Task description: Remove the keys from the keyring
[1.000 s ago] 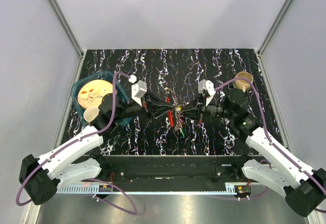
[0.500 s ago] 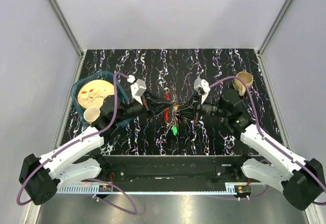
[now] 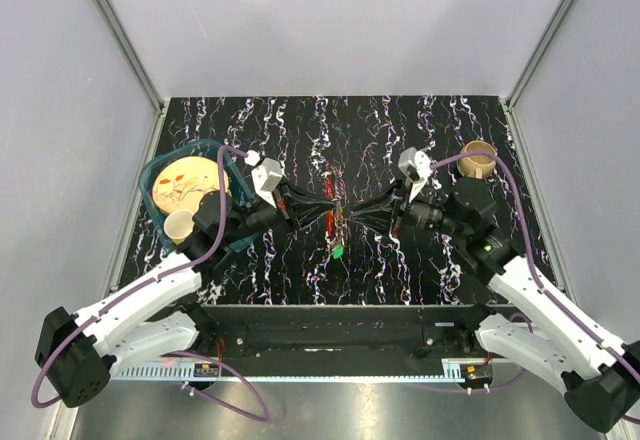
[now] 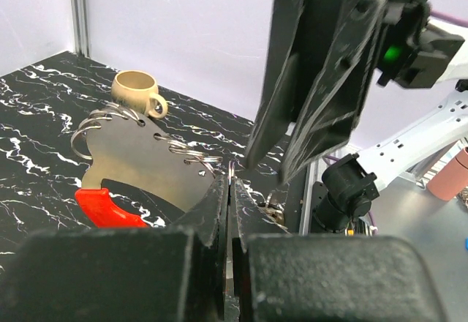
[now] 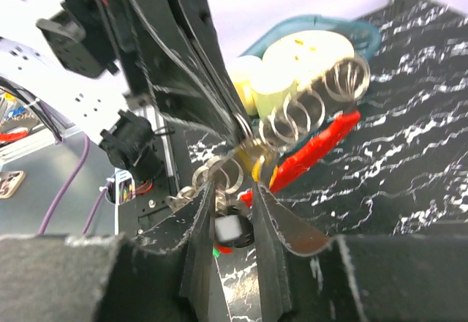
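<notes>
The keyring [image 4: 139,154] is a grey metal plate carrying several wire loops and a red piece [image 4: 110,206]. It hangs above the table's middle between both grippers. My left gripper [image 4: 230,183] is shut on a thin edge of it, and in the top view its tips [image 3: 333,216] are just short of those of the right gripper [image 3: 347,217]. The right gripper [image 5: 234,190] has its jaws slightly parted around loops, a brass key [image 5: 257,168] and a dark fob, pinching none of them. A green key [image 3: 339,252] dangles below the cluster. The red piece [image 5: 314,150] slants up to the right.
A teal basin [image 3: 160,175] holding a yellow plate and a pale cup sits at the table's left, close to the left arm. A tan mug [image 3: 478,158] stands at the right, behind the right arm. The black marbled table [image 3: 300,130] extends behind both grippers.
The right gripper's jaws have parted after being shut. The hanging cluster with the green key has drifted slightly left and up. The left gripper has kept its grip.
</notes>
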You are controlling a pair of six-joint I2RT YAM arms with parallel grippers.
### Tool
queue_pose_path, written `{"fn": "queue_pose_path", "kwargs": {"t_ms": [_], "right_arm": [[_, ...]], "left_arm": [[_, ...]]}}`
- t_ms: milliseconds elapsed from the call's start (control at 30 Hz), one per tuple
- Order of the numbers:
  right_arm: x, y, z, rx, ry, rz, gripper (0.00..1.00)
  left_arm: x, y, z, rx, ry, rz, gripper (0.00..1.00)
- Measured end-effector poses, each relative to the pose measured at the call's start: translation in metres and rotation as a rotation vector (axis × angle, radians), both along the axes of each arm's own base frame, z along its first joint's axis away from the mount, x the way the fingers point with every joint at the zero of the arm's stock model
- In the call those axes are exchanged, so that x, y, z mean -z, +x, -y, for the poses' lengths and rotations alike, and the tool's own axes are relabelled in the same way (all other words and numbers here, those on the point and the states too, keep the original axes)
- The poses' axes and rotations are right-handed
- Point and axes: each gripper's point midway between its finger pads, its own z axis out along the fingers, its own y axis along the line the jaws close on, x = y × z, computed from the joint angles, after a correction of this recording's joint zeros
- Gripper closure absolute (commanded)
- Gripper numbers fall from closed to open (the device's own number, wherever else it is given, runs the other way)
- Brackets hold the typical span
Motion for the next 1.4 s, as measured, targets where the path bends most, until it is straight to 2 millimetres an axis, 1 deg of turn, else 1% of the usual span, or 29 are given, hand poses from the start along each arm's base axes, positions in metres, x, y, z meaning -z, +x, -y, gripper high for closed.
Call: {"fn": "queue_pose_path", "kwargs": {"t_ms": [133, 200, 300, 500, 733, 867, 1000, 1100, 1267, 1300, 1400], "right_arm": [[-0.035, -0.007, 0.004, -0.006, 0.052, 0.08, 0.68], [-0.042, -0.008, 0.004, -0.01, 0.064, 0.104, 0.69], [-0.043, -0.008, 0.001, -0.032, 0.061, 0.115, 0.7], [-0.033, -0.003, -0.008, -0.067, 0.041, 0.099, 0.69], [-0.041, -0.005, -0.011, -0.102, 0.067, 0.141, 0.68], [-0.041, -0.009, -0.014, -0.131, 0.08, 0.128, 0.68], [-0.04, -0.014, -0.015, -0.15, 0.096, 0.052, 0.68], [-0.041, -0.017, -0.015, -0.146, 0.114, -0.052, 0.68], [-0.051, -0.026, -0.014, -0.154, 0.17, -0.216, 0.67], [-0.054, -0.028, -0.013, -0.158, 0.182, -0.23, 0.66], [-0.055, -0.031, -0.012, -0.167, 0.195, -0.246, 0.66]], "left_arm": [[0.004, -0.002, -0.001, 0.006, 0.007, 0.003, 1.0], [0.005, -0.003, 0.0, 0.011, 0.01, 0.001, 1.0], [0.005, -0.004, 0.0, 0.021, 0.01, 0.003, 1.0], [0.005, -0.009, 0.001, 0.044, 0.013, 0.007, 1.0], [0.008, -0.02, 0.002, 0.11, 0.03, 0.018, 1.0], [0.009, -0.027, 0.003, 0.151, 0.037, 0.023, 1.0], [0.014, -0.031, 0.003, 0.175, 0.052, 0.011, 1.0], [0.015, -0.031, 0.001, 0.169, 0.059, 0.001, 1.0], [0.011, -0.028, -0.006, 0.137, 0.055, -0.01, 1.0], [0.01, -0.028, -0.008, 0.133, 0.052, -0.014, 1.0], [0.007, -0.03, -0.009, 0.132, 0.043, -0.019, 1.0]]}}
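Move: The keyring is already pinched in the shut left fingertips. From the open, empty right hand it lies about 2 cm ahead, 3 cm to the left and 1 cm higher, with the yellow key about 2 cm below the ring. The red handle hangs about 4 cm ahead of the right hand, 4 cm to its left and 4 cm lower; the green key hangs about 4 cm back, 3 cm left and 8 cm below it. Upward first, the right hand lifts about 4 cm quickly, edges a little left, then draws back some 3 cm while rising slightly more, finishing above the keyring. Late on it rolls its forward side down and tips its fingertips up, each by 10 to 15 degrees; its fingers stay part open. The left hand keeps its pinch and drifts back about 3 cm, swinging some 10 degrees clockwise before easing slightly round again. ##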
